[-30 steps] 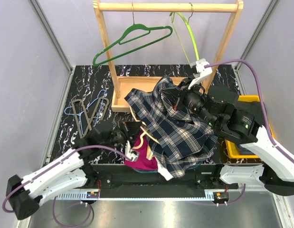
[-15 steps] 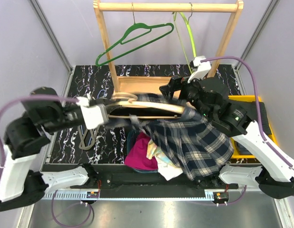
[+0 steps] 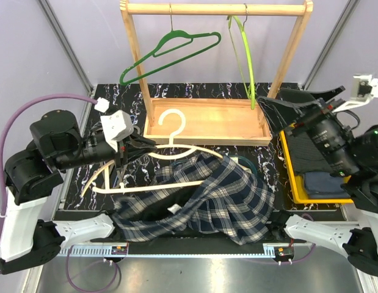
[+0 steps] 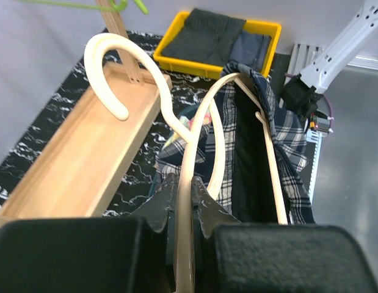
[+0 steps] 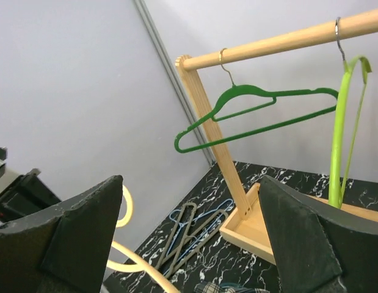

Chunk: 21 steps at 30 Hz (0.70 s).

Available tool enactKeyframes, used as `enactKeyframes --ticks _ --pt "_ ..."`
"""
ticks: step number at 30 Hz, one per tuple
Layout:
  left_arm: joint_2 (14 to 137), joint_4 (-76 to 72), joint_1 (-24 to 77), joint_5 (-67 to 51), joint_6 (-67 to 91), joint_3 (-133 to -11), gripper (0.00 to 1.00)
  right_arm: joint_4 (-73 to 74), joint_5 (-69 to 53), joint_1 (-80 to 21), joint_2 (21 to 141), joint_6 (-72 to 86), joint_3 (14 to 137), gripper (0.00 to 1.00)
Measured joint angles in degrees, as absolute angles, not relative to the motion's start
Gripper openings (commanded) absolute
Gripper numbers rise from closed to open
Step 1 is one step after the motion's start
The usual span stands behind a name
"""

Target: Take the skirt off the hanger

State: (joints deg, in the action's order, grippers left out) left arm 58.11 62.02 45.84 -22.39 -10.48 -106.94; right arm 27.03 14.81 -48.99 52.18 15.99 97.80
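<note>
My left gripper is shut on one arm of a cream hanger, lifted above the table's left half. In the left wrist view the fingers pinch that hanger arm tightly. The dark plaid skirt still hangs over the hanger's right end and lower bar, and it sags down across the table's front edge. It shows as a plaid skirt beyond the hanger. My right gripper is raised at the far right, open and holding nothing; its view shows my right gripper with jaws wide apart.
A wooden rack carries a green hanger and a lime hanger above its tray base. A yellow bin of folded clothes sits at the right. Several wire hangers lie on the table's left.
My right gripper has let go, opened and pulled back up to the right. The skirt has slid lower on the hanger and now covers the clothes pile at the front.
</note>
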Motion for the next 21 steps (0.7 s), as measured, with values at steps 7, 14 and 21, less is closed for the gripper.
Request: enactKeyframes --ticks 7,14,21 --pt "56.97 60.99 45.74 -22.22 -10.24 -103.53 0.0 27.68 10.22 -48.99 48.73 18.85 89.21 1.0" --pt "59.22 59.72 45.54 -17.06 -22.81 -106.21 0.0 35.29 3.33 -49.01 48.64 19.84 78.59 1.0" --pt "64.66 47.83 37.45 -6.63 -33.76 -114.15 0.0 37.87 -1.15 -48.99 44.58 17.98 71.83 1.0"
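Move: The left hand already grips the hanger; the skirt it still touches lies about 13 cm to this hand's right, level fore-and-aft, some 33 cm below. The loose hangers are 27 cm ahead, 18 cm left, 45 cm down; the green hanger 38 cm ahead, 4 cm right, 5 cm lower. From the empty right hand the skirt is roughly 7 cm back, 18 cm left, 45 cm below. Left swings the hanger some 15 cm forward, up and clear; open right sinks 20 cm towards the skirt. ##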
